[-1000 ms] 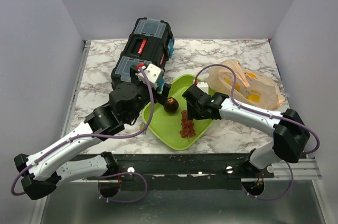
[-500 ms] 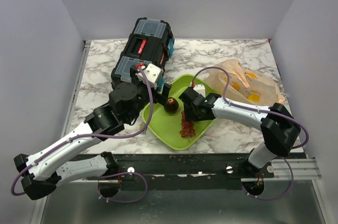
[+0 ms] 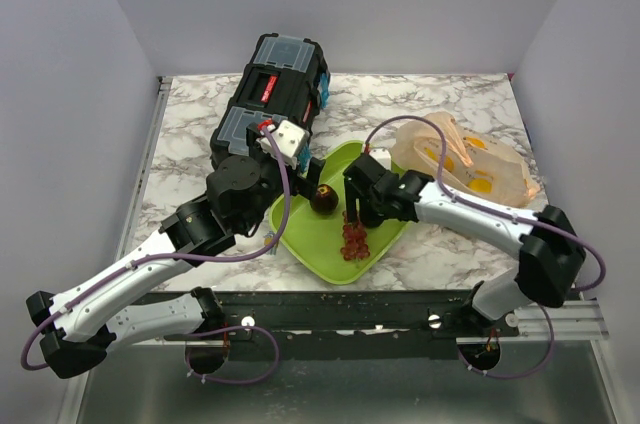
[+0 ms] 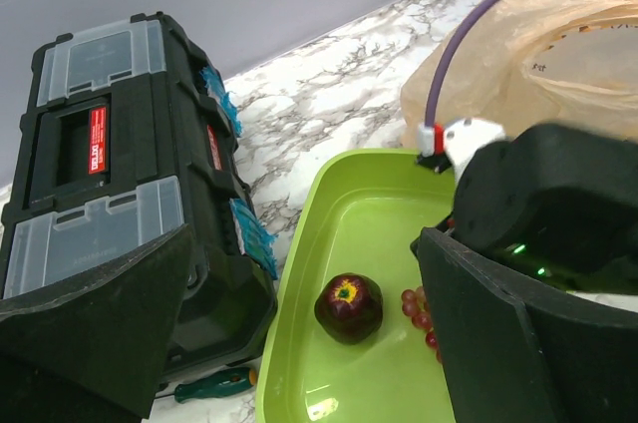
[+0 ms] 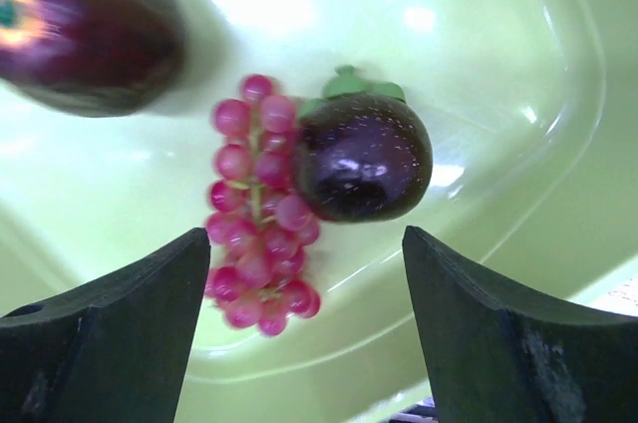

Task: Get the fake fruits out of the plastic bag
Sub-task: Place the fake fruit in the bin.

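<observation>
The peach plastic bag [image 3: 470, 169] lies at the right with yellow fruits [image 3: 481, 184] showing through it. A dark maroon apple [image 3: 323, 198] and a red grape bunch [image 3: 354, 240] lie in the lime-green tray [image 3: 320, 244]. My right gripper [image 3: 360, 206] hovers open over the tray. In its wrist view the grapes [image 5: 254, 213] and a dark maroon round fruit [image 5: 364, 156] lie below the gripper [image 5: 304, 333], apart from its fingers. My left gripper [image 4: 309, 343] is open and empty beside the tray's left edge, with the apple [image 4: 348, 306] ahead of it.
A black toolbox [image 3: 272, 94] stands at the back left, close to my left gripper. A green-handled screwdriver [image 4: 214, 383] lies between the toolbox and the tray. The right arm's wrist [image 4: 558, 194] fills the tray's right side in the left wrist view.
My right arm swung a little to the left over the tray and came back. The left arm, the apple and the grapes have not moved.
</observation>
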`<act>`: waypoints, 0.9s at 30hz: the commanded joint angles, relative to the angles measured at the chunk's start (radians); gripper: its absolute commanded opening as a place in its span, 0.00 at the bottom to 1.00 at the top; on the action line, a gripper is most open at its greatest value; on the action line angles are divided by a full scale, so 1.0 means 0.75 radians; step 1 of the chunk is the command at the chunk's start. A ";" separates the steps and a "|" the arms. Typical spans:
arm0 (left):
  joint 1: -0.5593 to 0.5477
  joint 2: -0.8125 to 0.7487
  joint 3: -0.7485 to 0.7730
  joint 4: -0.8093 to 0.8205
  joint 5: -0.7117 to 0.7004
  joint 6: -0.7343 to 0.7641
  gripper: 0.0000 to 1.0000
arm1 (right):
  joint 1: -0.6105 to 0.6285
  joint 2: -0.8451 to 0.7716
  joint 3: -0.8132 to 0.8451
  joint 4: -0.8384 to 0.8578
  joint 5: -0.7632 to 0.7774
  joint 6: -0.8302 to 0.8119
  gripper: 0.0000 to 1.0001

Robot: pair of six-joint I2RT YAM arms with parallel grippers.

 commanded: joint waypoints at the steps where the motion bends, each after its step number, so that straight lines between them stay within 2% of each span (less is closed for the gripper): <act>1: 0.000 0.002 0.017 -0.009 -0.002 0.004 0.92 | -0.005 -0.195 0.119 -0.041 0.012 -0.092 0.78; 5: 0.000 0.001 0.005 0.008 -0.017 0.004 0.92 | -0.005 -0.292 0.194 -0.163 0.117 -0.115 0.67; 8: 0.000 0.011 0.011 -0.005 -0.017 0.004 0.92 | -0.005 -0.395 0.166 -0.218 0.210 -0.144 0.65; 11: 0.000 0.022 0.016 -0.008 -0.026 0.042 0.92 | -0.005 -0.513 0.131 -0.304 0.278 -0.113 0.59; 15: 0.000 0.022 0.020 -0.015 -0.010 0.036 0.92 | -0.004 -0.679 0.070 -0.447 0.361 -0.051 0.59; 20: 0.000 0.030 0.029 -0.024 0.012 0.024 0.92 | -0.005 -0.798 0.121 -0.655 0.525 0.149 0.58; 27: 0.000 0.037 0.033 -0.032 0.030 0.018 0.92 | -0.018 -0.681 0.228 -0.930 0.842 0.432 0.61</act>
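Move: Out to the right of the right hand, roughly 24 cm over, 11 cm farther forward and about level in height, stands the plastic bag with yellow fruits inside. The small dark fruit lies already released 3 cm below, 2 cm right; the grapes 4 cm back and 2 cm left; the large dark fruit 10 cm left and 3 cm ahead, both slightly below. From the left hand the bag is some 34 cm right, 11 cm ahead, 28 cm below. Rising fast, the empty right hand climbs about 16 cm from above the small dark fruit, then, high over the bin's right side, swings some 15 cm right towards the plastic bag, drawing back about 4 cm. The fingers tip up from pointing down and the hand turns clockwise, roughly 20 degrees each, while the gap narrows from wide to a bit over half open. ##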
